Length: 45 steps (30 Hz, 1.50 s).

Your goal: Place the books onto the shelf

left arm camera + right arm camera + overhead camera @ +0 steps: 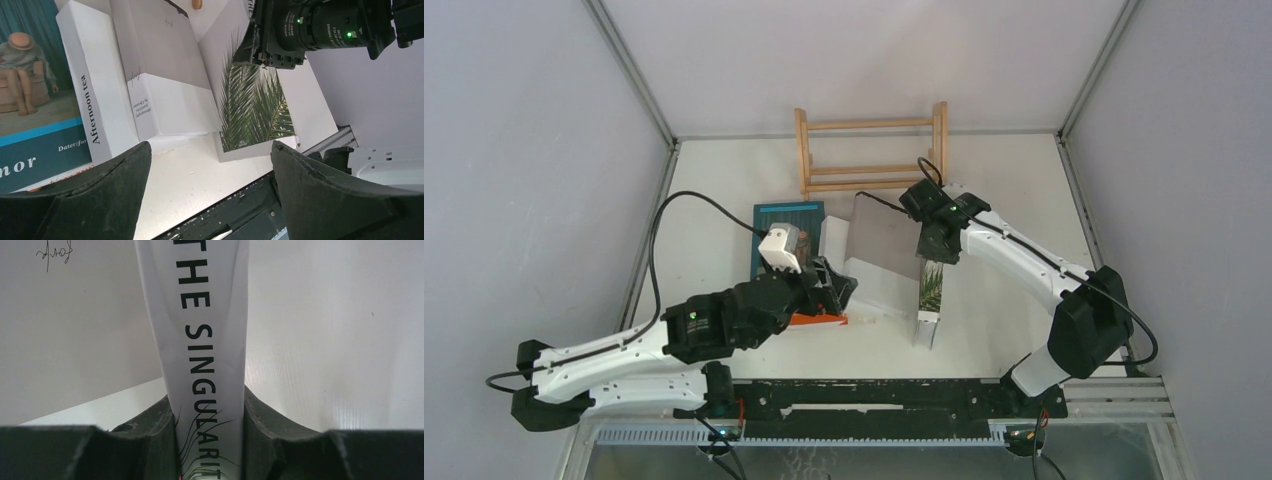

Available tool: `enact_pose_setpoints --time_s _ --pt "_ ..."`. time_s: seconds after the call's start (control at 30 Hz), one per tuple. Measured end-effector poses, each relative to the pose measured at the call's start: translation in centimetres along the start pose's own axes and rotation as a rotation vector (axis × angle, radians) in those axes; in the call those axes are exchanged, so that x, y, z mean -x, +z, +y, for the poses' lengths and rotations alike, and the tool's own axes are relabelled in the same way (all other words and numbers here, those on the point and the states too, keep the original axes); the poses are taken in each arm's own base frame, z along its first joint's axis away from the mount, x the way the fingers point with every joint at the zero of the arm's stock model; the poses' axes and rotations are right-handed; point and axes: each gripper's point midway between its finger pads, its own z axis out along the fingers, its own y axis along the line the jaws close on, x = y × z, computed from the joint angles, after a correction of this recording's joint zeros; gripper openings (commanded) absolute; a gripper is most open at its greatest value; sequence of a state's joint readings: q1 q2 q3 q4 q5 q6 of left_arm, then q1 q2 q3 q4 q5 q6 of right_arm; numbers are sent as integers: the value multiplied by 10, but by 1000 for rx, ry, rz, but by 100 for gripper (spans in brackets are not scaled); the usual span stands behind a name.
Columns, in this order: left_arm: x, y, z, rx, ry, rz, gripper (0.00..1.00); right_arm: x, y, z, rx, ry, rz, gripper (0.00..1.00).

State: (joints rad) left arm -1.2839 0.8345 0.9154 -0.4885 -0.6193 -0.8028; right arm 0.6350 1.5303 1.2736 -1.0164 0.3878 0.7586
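Observation:
The light-wood shelf (871,155) stands at the back of the table. In front of it lie the teal "Humor" book (786,214) (30,100), a white "Afternoon tea" book (834,240) (92,90) and a grey book (886,235) (160,60) (75,315). The white palm-leaf "The Singularity" book (931,295) (255,105) (205,340) is up on its edge. My right gripper (936,250) (209,405) is shut on its spine at the far end. My left gripper (844,290) (210,150) hangs open and empty over bare table beside the orange book (819,320).
Grey side walls with metal frame posts close in the table left and right. A black rail (884,395) runs along the near edge behind the arm bases. The right arm's wrist (320,25) shows in the left wrist view, above the palm-leaf book.

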Motion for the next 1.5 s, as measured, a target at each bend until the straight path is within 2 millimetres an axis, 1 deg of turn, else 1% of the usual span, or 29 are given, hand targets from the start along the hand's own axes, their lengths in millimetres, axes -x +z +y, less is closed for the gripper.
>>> enact_pose_setpoints --time_s 0.07,0.2,0.33,0.5,0.57,0.7,0.77,0.83,0.9,1.0,1.07,1.1,1.13,1.27,1.33,1.4,1.5 --pt "1 1 2 7 -2 -5 93 0 0 0 -1 -3 0 33" --pt "4 2 5 19 -6 -13 93 1 -4 -3 -10 -14 -1 31" --pt "6 3 7 29 -10 -19 93 8 -15 -9 -12 -13 -28 30" --pt "8 3 11 39 -10 -22 93 18 -43 -18 12 -2 -102 29" --pt "8 2 12 41 -11 -23 93 19 -55 -20 23 -3 -129 28" --pt "8 0 17 52 -7 -19 93 20 -70 -23 28 -24 -165 28" --pt "8 -1 19 58 -4 -18 93 23 -80 -20 35 -46 -192 28" --pt "9 -3 21 63 -3 -20 93 29 -96 -13 58 -73 -236 28" --pt "12 -5 23 67 -7 -29 94 43 -116 -3 94 -97 -300 28" --pt "16 -6 29 82 -13 -43 94 73 -146 13 142 -116 -423 26" --pt "18 -6 33 94 -15 -47 94 89 -155 20 150 -136 -482 26" --pt "19 -7 34 99 -16 -50 94 106 -161 27 154 -153 -537 25" --pt "20 -7 36 103 -18 -52 94 109 -161 28 154 -156 -546 25" --pt "27 -8 42 121 -16 -76 95 151 -159 44 153 -198 -657 23" --pt "34 -8 45 127 -25 -98 95 175 -152 49 149 -205 -706 22" --pt "43 -9 48 129 -34 -128 95 204 -141 55 141 -206 -754 22" --pt "50 -7 52 134 -46 -162 95 236 -125 65 137 -220 -809 21"
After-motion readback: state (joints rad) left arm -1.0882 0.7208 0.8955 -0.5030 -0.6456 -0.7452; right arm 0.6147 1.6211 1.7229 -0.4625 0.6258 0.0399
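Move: The right hand holds the Singularity book by its spine as it stands on edge. The shelf's middle lies about 18 cm ahead and 12 cm left of that hand, some 5 cm lower; the grey book is 8 cm left and 1 cm ahead. From the open left hand, the Afternoon tea book is about 11 cm ahead, 4 cm left and 24 cm down, the Humor book 12 cm ahead and 13 cm left. Up first, then forward as well, the right hand lifts the Singularity book some 22 cm and carries it about 16 cm out to the shelf's right end, drawing back slightly at the start. Its grip stays shut on the spine while the fingers tip up some 45 degrees towards level. The left hand, wide open, drifts left and forward over the books. ##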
